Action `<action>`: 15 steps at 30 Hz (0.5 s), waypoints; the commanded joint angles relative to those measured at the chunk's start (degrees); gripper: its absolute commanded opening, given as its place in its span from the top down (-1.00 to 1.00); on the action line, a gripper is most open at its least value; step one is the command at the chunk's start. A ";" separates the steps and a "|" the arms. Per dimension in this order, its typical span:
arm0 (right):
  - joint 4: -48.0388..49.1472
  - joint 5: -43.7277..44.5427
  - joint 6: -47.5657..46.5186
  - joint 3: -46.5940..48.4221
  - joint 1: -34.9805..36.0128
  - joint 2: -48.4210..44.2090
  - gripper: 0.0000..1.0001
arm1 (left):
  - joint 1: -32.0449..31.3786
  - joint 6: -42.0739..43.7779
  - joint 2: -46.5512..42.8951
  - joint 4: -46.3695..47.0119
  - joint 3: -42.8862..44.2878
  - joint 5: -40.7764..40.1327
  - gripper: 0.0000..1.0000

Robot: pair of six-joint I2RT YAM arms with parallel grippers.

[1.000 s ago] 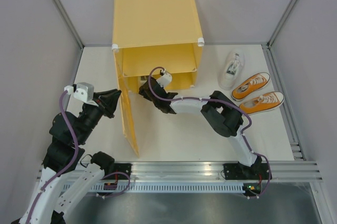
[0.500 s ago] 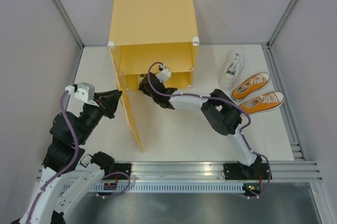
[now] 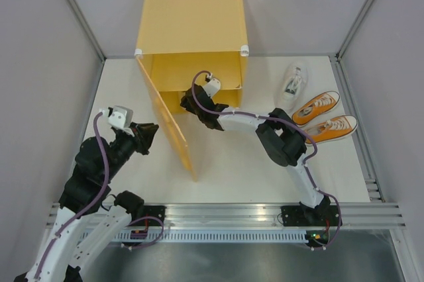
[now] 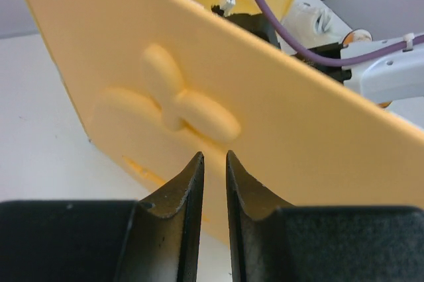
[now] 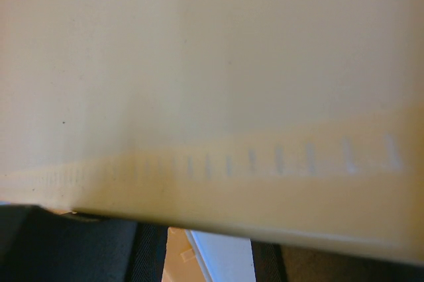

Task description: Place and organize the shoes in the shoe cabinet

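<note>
The yellow shoe cabinet (image 3: 192, 20) stands at the back with its door (image 3: 169, 123) swung out. My left gripper (image 3: 154, 128) is shut and empty, just off the door's embossed outer face (image 4: 192, 106). My right arm reaches into the lower compartment, and its gripper can be seen from above. In the right wrist view the shelf edge (image 5: 212, 202) fills the frame. Below it, my right gripper (image 5: 209, 259) has nothing between its fingers. A white shoe (image 3: 291, 87) and two orange shoes (image 3: 316, 108) (image 3: 329, 129) lie on the table to the right.
Grey walls and metal posts close in the white table (image 3: 238, 169) on three sides. A metal rail (image 3: 225, 216) runs along the near edge by both arm bases. The right arm's purple cable (image 4: 298, 47) shows above the door's top edge.
The door's free edge has swung to the right. The cabinet has shifted a little left and back. My right arm has gone deeper inside, and my left gripper followed the door rightward.
</note>
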 commanded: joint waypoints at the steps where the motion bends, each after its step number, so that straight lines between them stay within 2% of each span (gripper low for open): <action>1: 6.85 -1.33 -2.42 2.43 -2.90 2.07 0.00 | -0.07 1.81 0.49 -2.51 0.00 1.51 0.53; 6: 7.65 -3.98 -4.19 1.74 -2.89 1.20 0.00 | -0.07 1.81 0.32 -2.51 0.00 1.42 0.53; 9: 9.05 -3.98 -4.89 -2.47 -2.11 -3.18 0.00 | -0.07 1.81 -0.21 -2.42 0.00 1.42 0.52; 15: 10.02 -3.37 -7.62 -9.42 1.22 -10.22 -0.03 | -0.15 1.46 -2.49 -2.16 0.00 0.29 0.02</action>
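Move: My right hand reaches under the cabinet's shelf, empty. The remaining white shoe stands about 34 cm to its right and 9 cm farther out; the first orange shoe is 42 cm right and level, the second 47 cm right and 8 cm back. The door's middle lies about 18 cm back and 7 cm left of that hand. From my left hand the door's middle is some 7 cm ahead, 8 cm right and 16 cm lower. I edge my right hand about 1 cm left under the shelf, turning it some 5 degrees counter-clockwise, then start drawing it back and to the right by roughly 2.5 cm, out of the lower compartment, fingers still half open. My left hand, already clear of the door, sinks about 1.5 cm and spreads its fingers without following the door. ##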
